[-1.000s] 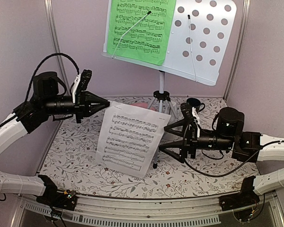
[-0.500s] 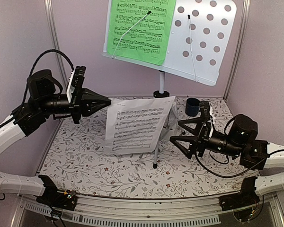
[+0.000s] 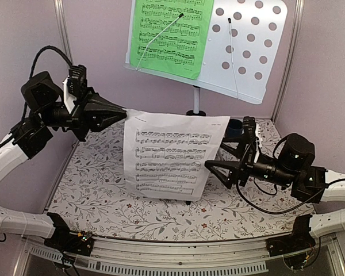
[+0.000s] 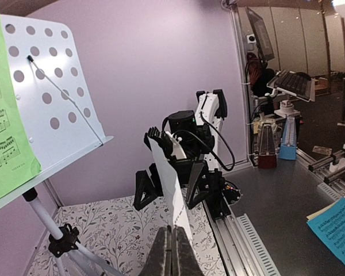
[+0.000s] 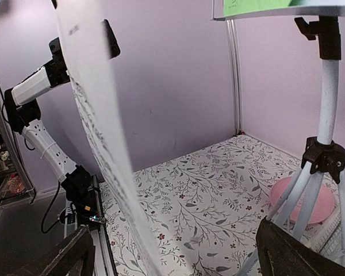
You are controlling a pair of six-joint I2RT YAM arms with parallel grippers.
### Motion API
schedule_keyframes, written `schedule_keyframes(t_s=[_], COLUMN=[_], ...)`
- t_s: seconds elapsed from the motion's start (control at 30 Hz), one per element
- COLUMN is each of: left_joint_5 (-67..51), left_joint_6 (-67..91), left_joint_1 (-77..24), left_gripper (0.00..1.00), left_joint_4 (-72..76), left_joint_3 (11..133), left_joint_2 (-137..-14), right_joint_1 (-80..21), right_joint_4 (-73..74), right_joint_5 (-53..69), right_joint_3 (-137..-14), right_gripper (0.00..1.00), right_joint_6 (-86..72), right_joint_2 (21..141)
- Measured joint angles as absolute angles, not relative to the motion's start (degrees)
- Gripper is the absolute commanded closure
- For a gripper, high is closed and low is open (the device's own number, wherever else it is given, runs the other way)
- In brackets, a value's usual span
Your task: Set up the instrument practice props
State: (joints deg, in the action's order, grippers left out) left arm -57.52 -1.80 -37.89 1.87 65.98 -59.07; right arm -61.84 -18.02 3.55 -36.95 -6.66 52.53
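The pale perforated music stand (image 3: 250, 52) rises at the back on its tripod, with the green music sheet (image 3: 169, 34) on the left half of its desk. My left gripper (image 3: 124, 113) is shut on the upper left corner of the white music sheet (image 3: 169, 155), which hangs upright over the table. The left wrist view shows the closed left gripper (image 4: 172, 237) pinching the white sheet (image 4: 173, 195) edge-on. My right gripper (image 3: 214, 154) is open at the sheet's right edge. In the right wrist view the white sheet (image 5: 98, 126) passes between the wide-open fingers (image 5: 63, 259), nearer the left one.
A dark blue mug (image 3: 234, 127) stands behind the right gripper, by the stand's pole (image 5: 328, 98). A pink plate (image 5: 307, 198) lies under the tripod legs. The floral table cover (image 3: 92, 190) is walled by lilac panels at the left, back and right.
My left gripper has risen and drawn back to the left, turning the white sheet to hang flat-on and higher. The right gripper has shifted slightly right and up, staying open.
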Motion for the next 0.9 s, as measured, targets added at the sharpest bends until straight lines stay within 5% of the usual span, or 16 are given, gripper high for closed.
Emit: schedule_keyframes(t_s=[0.23,0.4,0.53,0.7,0.9], left_joint_5=[-59.27,-56.97,-53.08,-45.30,-41.50], left_joint_6=[0.91,2.63,2.83,1.74,0.14], left_joint_1=[-38.39,-40.21,-41.10,-41.23,-41.36], left_gripper=[1.00,1.00,0.96,0.51,0.24], left_joint_4=[6.74,10.26,10.83,10.28,10.09], left_joint_3=[66.30,66.30,66.30,66.06,62.13], left_joint_2=[-61.01,-63.48,-64.53,-64.58,-64.66], right_joint_1=[-61.82,-61.82,-61.82,-61.82,-61.82], right_joint_4=[-17.37,-16.80,-15.86,-11.70,-6.76], right_joint_5=[7.16,11.46,11.60,8.95,6.39], right_joint_3=[-41.45,-46.70,-47.35,-47.42,-47.77], right_gripper=[0.49,1.00,1.00,1.00,1.00], right_joint_6=[-4.47,-4.16,-4.21,-3.99,-2.68], right_joint_2=[52.38,54.78,54.78,52.86,47.94])
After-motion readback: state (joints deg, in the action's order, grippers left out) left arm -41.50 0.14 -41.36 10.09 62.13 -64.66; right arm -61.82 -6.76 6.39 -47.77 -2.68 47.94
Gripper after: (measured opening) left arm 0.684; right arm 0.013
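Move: The left hand still pinches the white sheet's upper left corner; the open right gripper it is offered to lies about 19 cm to its right, 12 cm lower, roughly level fore and aft. From the right hand, the upper part of the sheet's right edge is some 3 cm left, 2 cm back and 6 cm up. The stand's tray is about 16 cm ahead of that hand, 1 cm left and 22 cm above, its tripod hub 16 cm ahead, 3 cm left, 8 cm below. Right hand rises 7 cm, pinches the sheet's right edge; left then releases its corner, going 6 cm forward. ##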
